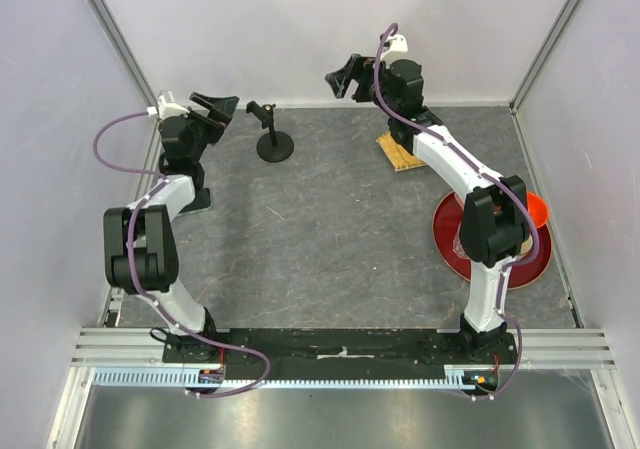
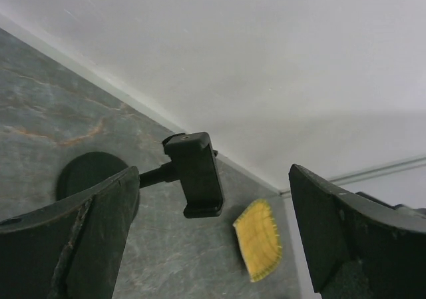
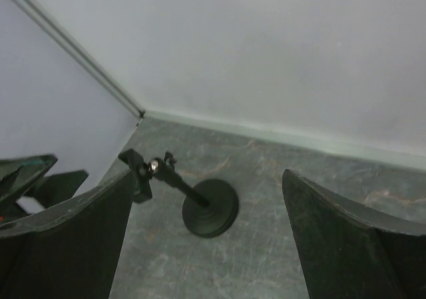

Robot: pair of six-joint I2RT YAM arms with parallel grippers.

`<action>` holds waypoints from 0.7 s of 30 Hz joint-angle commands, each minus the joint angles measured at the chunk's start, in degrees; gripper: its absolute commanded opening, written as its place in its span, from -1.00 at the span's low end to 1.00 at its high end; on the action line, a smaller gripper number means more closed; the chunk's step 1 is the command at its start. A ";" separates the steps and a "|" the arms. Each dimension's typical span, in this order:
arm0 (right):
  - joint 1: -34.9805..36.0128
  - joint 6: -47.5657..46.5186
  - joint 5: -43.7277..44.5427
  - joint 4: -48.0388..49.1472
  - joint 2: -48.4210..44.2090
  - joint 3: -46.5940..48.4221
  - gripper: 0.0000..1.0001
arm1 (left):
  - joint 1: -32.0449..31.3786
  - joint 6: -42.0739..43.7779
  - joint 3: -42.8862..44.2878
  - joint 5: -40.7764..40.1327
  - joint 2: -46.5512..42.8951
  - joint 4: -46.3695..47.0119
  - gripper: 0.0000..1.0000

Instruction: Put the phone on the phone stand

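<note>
The phone stand (image 1: 274,147) is all black, with a round base, a thin post and a clip cradle. It stands near the back wall, left of centre. My left gripper (image 1: 215,104) hangs raised just left of it, open and holding nothing. In the left wrist view the stand's cradle (image 2: 194,172) shows between the open fingers of that gripper (image 2: 213,179). My right gripper (image 1: 345,77) is raised to the right of the stand, open and holding nothing. The right wrist view has the stand (image 3: 212,209) on the floor between that gripper's (image 3: 206,176) fingers. The phone lies at the left, mostly hidden under the left arm.
A yellow woven pad (image 1: 400,152) lies at the back right, partly under the right arm, and shows in the left wrist view (image 2: 258,239). A round red plate (image 1: 445,234) lies at the right, partly covered by the right arm. White walls close in the grey floor on three sides.
</note>
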 commanded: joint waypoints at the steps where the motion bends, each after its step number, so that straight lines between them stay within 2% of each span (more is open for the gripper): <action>1: -0.02 3.04 -7.35 -0.20 -0.33 3.71 0.96 | -0.13 -12.93 1.81 6.62 7.86 20.32 1.00; 6: -0.02 1.90 -7.17 -0.20 -0.78 3.18 0.96 | 0.05 -17.16 6.04 10.93 17.11 24.55 0.97; 10: -0.02 1.64 -7.17 0.06 -0.43 3.53 0.96 | -0.30 -17.16 10.33 11.81 22.39 25.78 0.83; 15: -0.02 2.25 -8.05 0.24 0.89 4.41 0.96 | -1.96 -18.65 14.83 14.44 27.83 27.19 0.47; 17: -0.02 2.51 -8.31 0.15 1.59 5.02 0.96 | -2.67 -19.18 16.06 14.71 28.81 27.19 0.38; 18: -0.02 2.95 -8.40 0.41 1.77 5.11 0.96 | -3.02 -19.09 16.41 14.89 29.60 27.10 0.25; 20: 0.06 3.30 -8.75 0.68 2.12 5.11 0.96 | -2.94 -19.27 17.55 15.24 30.39 26.66 0.13; 21: 0.15 3.39 -8.84 0.85 2.21 5.11 0.96 | -4.68 -19.44 17.64 15.76 30.83 26.31 -0.05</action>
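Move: Some 9 cm ahead of the left hand, 8 cm to its right and 6 cm lower is the phone stand's black clamp. The stand's round base is beneath it, about 6 cm ahead, 9 cm to the right and 24 cm below this hand. The phone lies roughly 14 cm back, 5 cm to the left and 25 cm down. From the right hand, the clamp is about 7 cm ahead, 20 cm left and 14 cm below. Reaching forward and to its right onto the stand's clamp, the left hand goes about 7 cm out and 6 cm right, sinking some 6 cm on the way before it levels off. It swings about 15 degrees clockwise and rolls its left side down a similar amount, while the wide-open fingers close to a little over half, coming in on either side of the clamp. ##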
